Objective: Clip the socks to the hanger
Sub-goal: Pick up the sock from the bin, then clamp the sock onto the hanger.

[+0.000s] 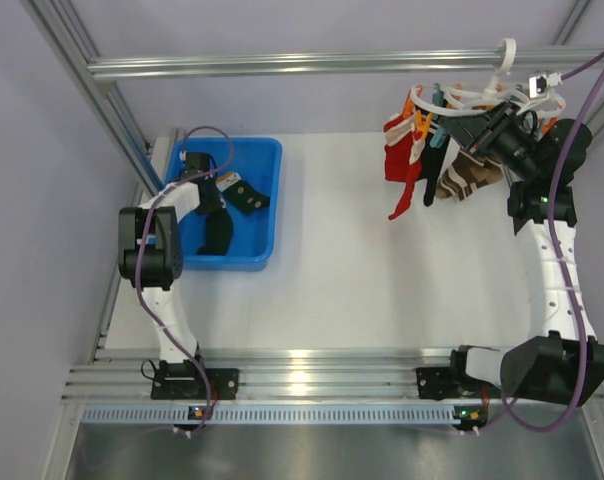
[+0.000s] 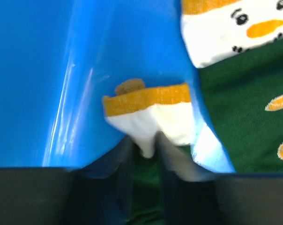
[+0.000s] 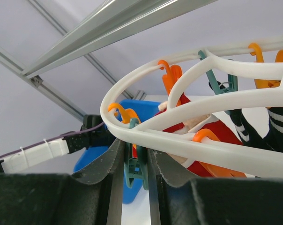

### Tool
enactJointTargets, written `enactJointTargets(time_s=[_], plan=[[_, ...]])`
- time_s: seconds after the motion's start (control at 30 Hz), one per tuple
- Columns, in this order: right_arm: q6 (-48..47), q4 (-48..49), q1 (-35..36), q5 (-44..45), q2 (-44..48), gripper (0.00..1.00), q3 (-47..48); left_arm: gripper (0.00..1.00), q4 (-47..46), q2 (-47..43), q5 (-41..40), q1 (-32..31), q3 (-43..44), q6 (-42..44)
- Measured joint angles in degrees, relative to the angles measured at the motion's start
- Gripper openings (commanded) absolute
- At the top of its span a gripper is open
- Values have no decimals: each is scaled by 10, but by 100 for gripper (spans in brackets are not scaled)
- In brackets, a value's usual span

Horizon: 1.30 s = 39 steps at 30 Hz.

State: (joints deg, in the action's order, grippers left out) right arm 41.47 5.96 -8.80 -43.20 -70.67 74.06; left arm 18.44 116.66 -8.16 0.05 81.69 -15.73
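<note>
In the left wrist view my left gripper (image 2: 148, 145) is down inside the blue bin (image 2: 48, 70), and its fingers have closed on a dark green sock (image 2: 146, 178) with a white and orange cuff. A second green sock (image 2: 240, 117) with a snowman face lies beside it. From above, that gripper (image 1: 214, 195) sits among dark socks (image 1: 219, 232). The white hanger (image 1: 482, 100) hangs by its hook at the top right, with a red sock (image 1: 400, 150) clipped on. My right gripper (image 3: 134, 150) is shut on a teal peg (image 3: 134, 171) just under the ring (image 3: 179, 140).
The blue bin (image 1: 272, 200) stands at the back left of the white table. A metal rail (image 1: 282, 65) crosses the top and carries the hanger. A brown-and-cream striped sock (image 1: 472, 175) and a black one (image 1: 432, 170) also hang there.
</note>
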Motion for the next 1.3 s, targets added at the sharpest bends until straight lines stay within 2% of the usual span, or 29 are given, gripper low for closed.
enactJointTargets(time_s=[0.07, 0.1, 0.13, 0.3, 0.4, 0.6, 0.77, 0.87, 0.97, 1.13, 1.3], plan=[[-2, 0, 0, 0, 0, 0, 0, 15, -5, 1, 6, 0, 0, 6], [-3, 0, 0, 0, 0, 0, 0, 3, -7, 0, 11, 0, 0, 13], [-4, 0, 0, 0, 0, 0, 0, 0, -9, -2, 18, 0, -1, 21], [-5, 0, 0, 0, 0, 0, 0, 0, -30, -71, 75, 1, -59, 77], [-5, 1, 0, 0, 0, 0, 0, 0, -52, -171, 141, 1, -109, 129], [-4, 7, 0, 0, -1, 0, 0, 0, -144, -435, 360, 1, -203, 249], [4, 17, 1, -3, -3, 0, -1, 0, -222, -521, 510, -57, -205, 313], [12, 24, 2, -3, -4, 0, -2, 0, -248, -520, 555, -127, -204, 348], [19, 30, 4, -4, -7, 0, -2, 0, -278, -497, 564, -221, -203, 371], [28, 43, 8, -4, -10, 0, -3, 0, -352, -416, 568, -356, -176, 372], [35, 52, 10, -4, -12, 0, -6, 0, -423, -315, 561, -440, -114, 373]])
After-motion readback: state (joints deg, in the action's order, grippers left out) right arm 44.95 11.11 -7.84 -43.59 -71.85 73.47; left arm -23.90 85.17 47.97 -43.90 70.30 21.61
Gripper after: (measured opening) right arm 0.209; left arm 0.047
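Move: The green sock being picked lies on the bin floor with its white-and-yellow cuff between the left fingers; its middle is about 6 cm back from the left hand, neither left nor right, 1 cm lower. The snowman sock lies some 7 cm right and 3 cm ahead at the same depth. The hanger's clip in the right gripper is roughly 54 cm right, 11 cm back and 40 cm up. From the right hand, the green sock is about 54 cm left, 6 cm ahead, 41 cm below. The left fingers close and pinch the green sock's cuff, then pull it up out of the bin, about 33 cm. During the rise the hand starts sweeping right and back, and then goes on nearly level towards the hanger, some 42 cm right and 24 cm back in all, the wrist swinging from steeply down to roughly level and pointing right. The right gripper keeps its clip. ##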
